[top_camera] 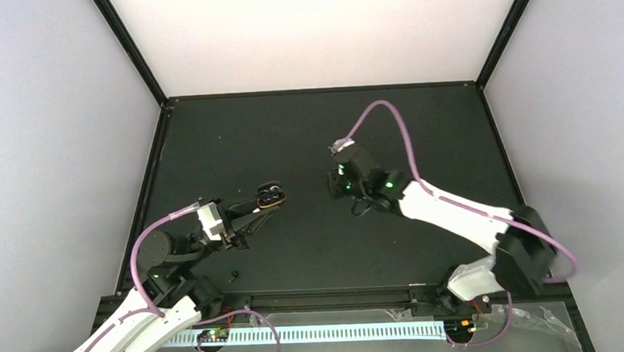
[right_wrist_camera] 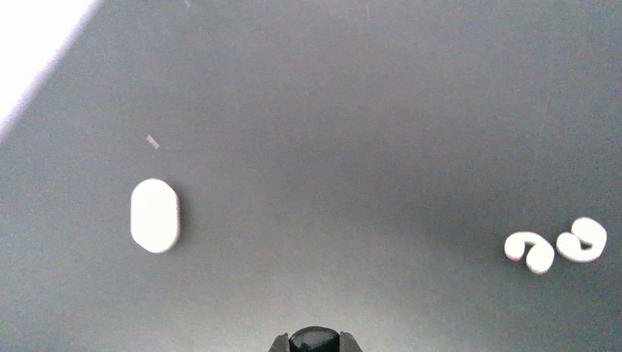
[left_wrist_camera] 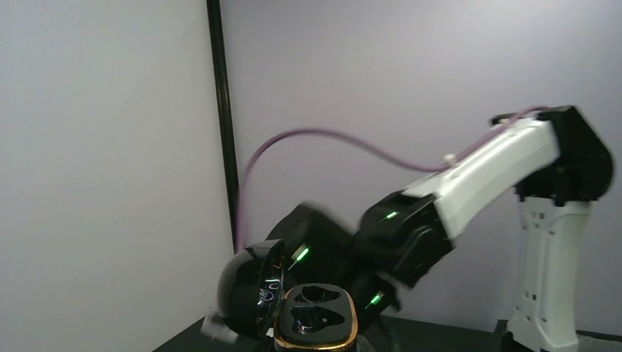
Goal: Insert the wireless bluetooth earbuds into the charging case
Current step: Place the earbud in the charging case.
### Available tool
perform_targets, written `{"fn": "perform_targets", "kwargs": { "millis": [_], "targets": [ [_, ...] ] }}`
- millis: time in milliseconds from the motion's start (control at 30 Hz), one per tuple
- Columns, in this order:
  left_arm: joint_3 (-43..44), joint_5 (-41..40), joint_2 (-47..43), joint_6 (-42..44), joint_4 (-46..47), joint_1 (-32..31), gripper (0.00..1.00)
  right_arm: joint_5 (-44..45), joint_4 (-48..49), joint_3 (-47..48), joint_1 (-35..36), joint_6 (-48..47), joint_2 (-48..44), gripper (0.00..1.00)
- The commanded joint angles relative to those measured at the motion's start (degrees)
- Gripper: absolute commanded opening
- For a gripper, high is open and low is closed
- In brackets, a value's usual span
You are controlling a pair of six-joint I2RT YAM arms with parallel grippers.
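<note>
My left gripper (top_camera: pixel 260 203) is shut on an open black charging case (top_camera: pixel 271 197) and holds it off the table. In the left wrist view the gold-rimmed base (left_wrist_camera: pixel 315 320) shows two empty wells, and the glossy lid (left_wrist_camera: pixel 248 297) stands up on its left. My own fingers are below that frame. My right gripper (right_wrist_camera: pixel 314 345) is shut on a small round black earbud (right_wrist_camera: pixel 314 339) and hangs to the right of the case (top_camera: pixel 338 184). Below it on the table lie two white earbuds (right_wrist_camera: pixel 529 251) (right_wrist_camera: pixel 582 240) and a shut white case (right_wrist_camera: pixel 155 215).
A tiny dark thing of earbud size (top_camera: pixel 233 274) lies near the table's front edge, by the left arm. The right arm (left_wrist_camera: pixel 469 183) fills the space behind the black case in the left wrist view. Light walls enclose the black table (top_camera: pixel 290 129).
</note>
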Motion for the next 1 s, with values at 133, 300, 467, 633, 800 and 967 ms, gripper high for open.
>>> {"fn": "perform_targets", "kwargs": {
  "millis": [133,300,467,633,800,967],
  "targets": [
    [2.23,-6.70,6.85,-4.84,7.99,-0.05,0.02,1.68,23.46,-9.27,-0.16,-1.23,-26.05,0.01],
    [1.57,-6.71,14.06,-5.45,21.31,-0.31,0.02,0.76,27.65,-9.57,0.16,-7.23,-35.98,0.01],
    [2.63,-5.60,25.73,-4.96,38.18,-0.47,0.02,-1.96,31.68,-7.98,0.58,-12.91,-41.11,0.01],
    [5.81,-1.96,36.53,-4.48,50.76,-0.75,0.01,-7.33,36.62,-7.81,0.92,-14.90,-43.46,0.01],
    [7.90,0.61,42.61,-2.50,56.43,-1.81,0.01,-13.05,39.49,-7.11,2.66,-16.10,-43.97,0.01],
    [8.18,0.97,44.20,-0.91,56.83,-3.48,0.02,-13.68,39.75,-6.37,5.75,-18.03,-42.76,0.01]
  ]
}}
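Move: The open case, held in the left fingertips, is about 17 cm back of the right hand, 13 cm to its left and 25 cm above it. The right fingers already grip the black earbud, roughly 18 cm ahead of the left hand, 13 cm right and 25 cm below. On the table some 14 cm below the right hand, a white capsule lies level with it, 18 cm left; the curled white pieces are 7 cm ahead and 7 cm right. Swiftly upward, by about 35 cm, the right hand lifts the pinched earbud towards the case, drawing back some 13 cm and a little right while its wrist swings the fingers from steeply down to slightly above level. The left hand carries the open case forward, then increasingly right to meet it, also rising slightly late on. Both grips stay shut. ##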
